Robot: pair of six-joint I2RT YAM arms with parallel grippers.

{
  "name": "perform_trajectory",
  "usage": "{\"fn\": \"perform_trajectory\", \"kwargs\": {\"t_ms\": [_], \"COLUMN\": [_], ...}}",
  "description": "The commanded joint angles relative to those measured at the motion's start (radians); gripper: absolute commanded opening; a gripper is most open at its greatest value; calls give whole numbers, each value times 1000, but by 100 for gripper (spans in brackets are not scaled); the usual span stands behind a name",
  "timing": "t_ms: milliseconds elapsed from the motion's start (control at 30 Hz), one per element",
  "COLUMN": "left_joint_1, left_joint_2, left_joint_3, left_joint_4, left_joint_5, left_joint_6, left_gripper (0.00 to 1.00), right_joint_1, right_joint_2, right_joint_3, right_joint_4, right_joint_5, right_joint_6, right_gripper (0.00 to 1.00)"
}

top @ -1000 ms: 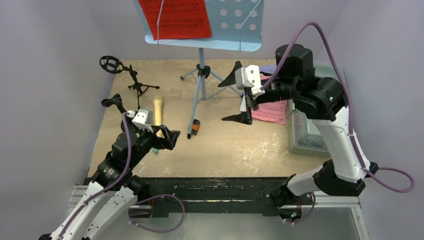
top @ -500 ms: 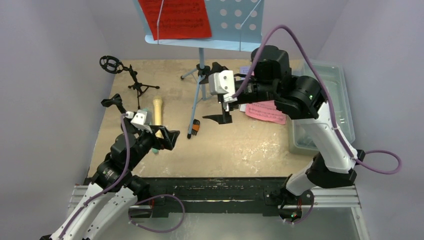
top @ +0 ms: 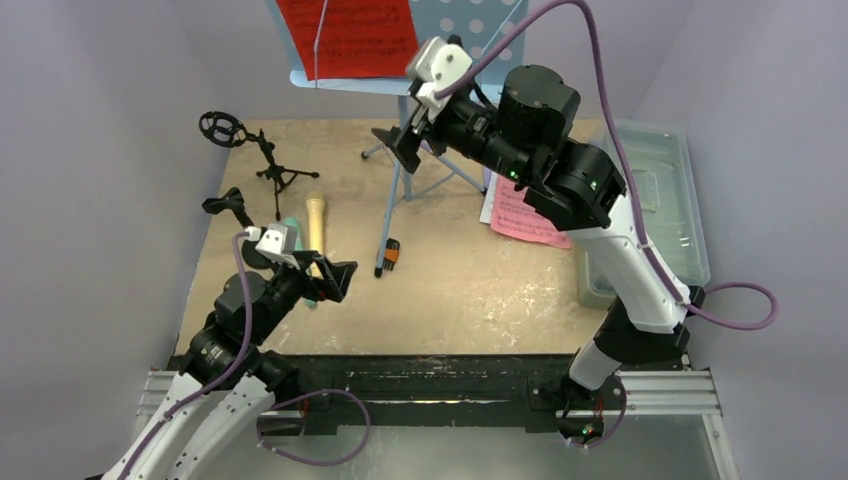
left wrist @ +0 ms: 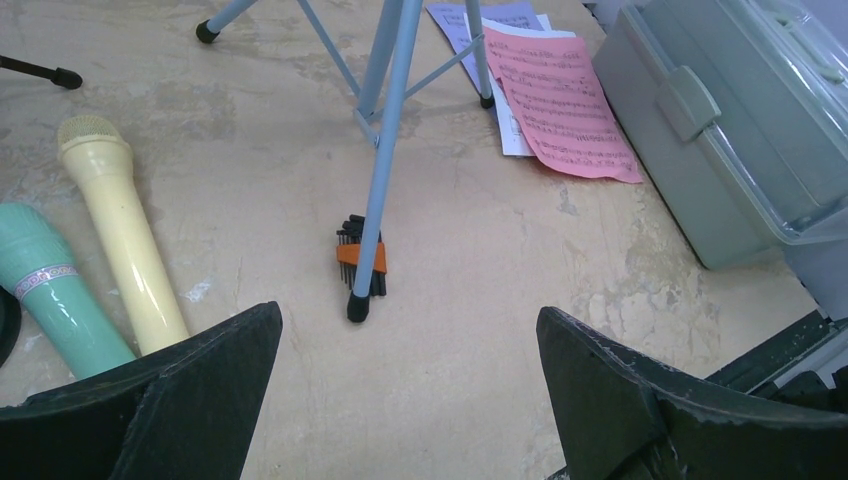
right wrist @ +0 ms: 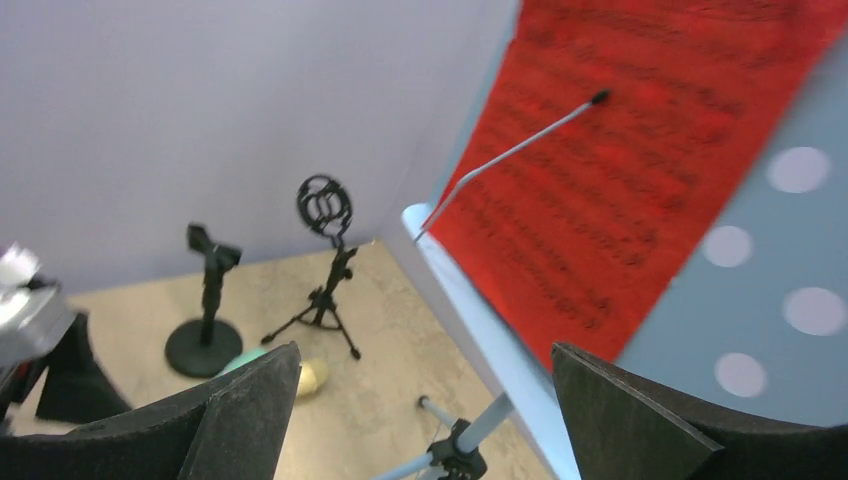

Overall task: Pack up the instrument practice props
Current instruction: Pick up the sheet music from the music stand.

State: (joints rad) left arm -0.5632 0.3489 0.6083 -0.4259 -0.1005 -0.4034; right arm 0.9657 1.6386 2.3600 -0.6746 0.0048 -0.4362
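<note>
The light-blue tripod (top: 400, 180) stands at the back, its perforated tray (top: 480, 40) holding a red page (top: 345, 35) under a wire clip. My right gripper (top: 430, 120) is raised just below the tray, open; in the right wrist view the tray's lower lip (right wrist: 500, 340) runs between its fingers without touching, with the red page (right wrist: 640, 150) above. Pink (top: 525, 215) and purple (left wrist: 480, 20) pages lie on the table. My left gripper (top: 300, 275) hovers open and empty beside the yellow microphone (left wrist: 120, 240) and the mint-green microphone (left wrist: 50, 290). Two small black microphone stands (top: 270, 165) (top: 228, 205) stand at the back left.
A translucent grey tub (top: 655, 200) sits at the table's right edge. A black and orange hex-key set (left wrist: 360, 255) lies by the foot of one tripod leg (left wrist: 385, 150). Walls close in at the back and on both sides.
My right arm has swung up and to the left, from over the pink page to just under the tray. The left arm has barely shifted.
</note>
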Motion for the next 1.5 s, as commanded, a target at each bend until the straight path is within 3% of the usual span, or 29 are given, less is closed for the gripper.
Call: {"fn": "perform_trajectory", "kwargs": {"t_ms": [0, 200, 367, 1167, 1467], "left_joint_1": [5, 5, 6, 9, 12], "left_joint_2": [-5, -19, -8, -1, -2], "left_joint_3": [-2, -7, -5, -6, -7], "left_joint_4": [42, 47, 48, 52, 56], "left_joint_5": [5, 7, 13, 20, 25], "left_joint_6": [9, 8, 8, 11, 12], "left_gripper": [100, 100, 100, 100, 100], "right_joint_1": [-36, -184, -201, -201, -198], "right_joint_2": [30, 95, 129, 275, 317], "right_joint_3": [55, 158, 180, 237, 252], "right_joint_4": [177, 200, 217, 362, 366], "right_joint_5": [163, 4, -66, 163, 103], "right_joint_6": [154, 311, 378, 463, 466], "right_gripper": [99, 99, 99, 98, 98]}}
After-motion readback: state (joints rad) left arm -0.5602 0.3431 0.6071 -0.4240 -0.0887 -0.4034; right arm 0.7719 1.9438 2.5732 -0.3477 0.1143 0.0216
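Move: The red sheet music on the stand lies about 23 cm ahead of the right hand, some 9 cm to its left and roughly 5 cm above. The bare dotted panel beside that sheet is about 23 cm ahead, 12 cm to the hand's right and 5 cm above; the stand's ledge is some 20 cm straight ahead and 8 cm below. From the left hand the red sheet lies about 30 cm ahead, 4 cm right and 36 cm above. The red sheet on the stand is approached by the right hand, which goes about 13 cm forward: quickly at first, veering a few centimetres right and rising slightly, then slowly, easing back left. The wrist turns some 30 degrees, swinging the level fingers to slant upward and more forward at the sheet's right-hand part. They stay wide open, with no grip on the paper yet. ##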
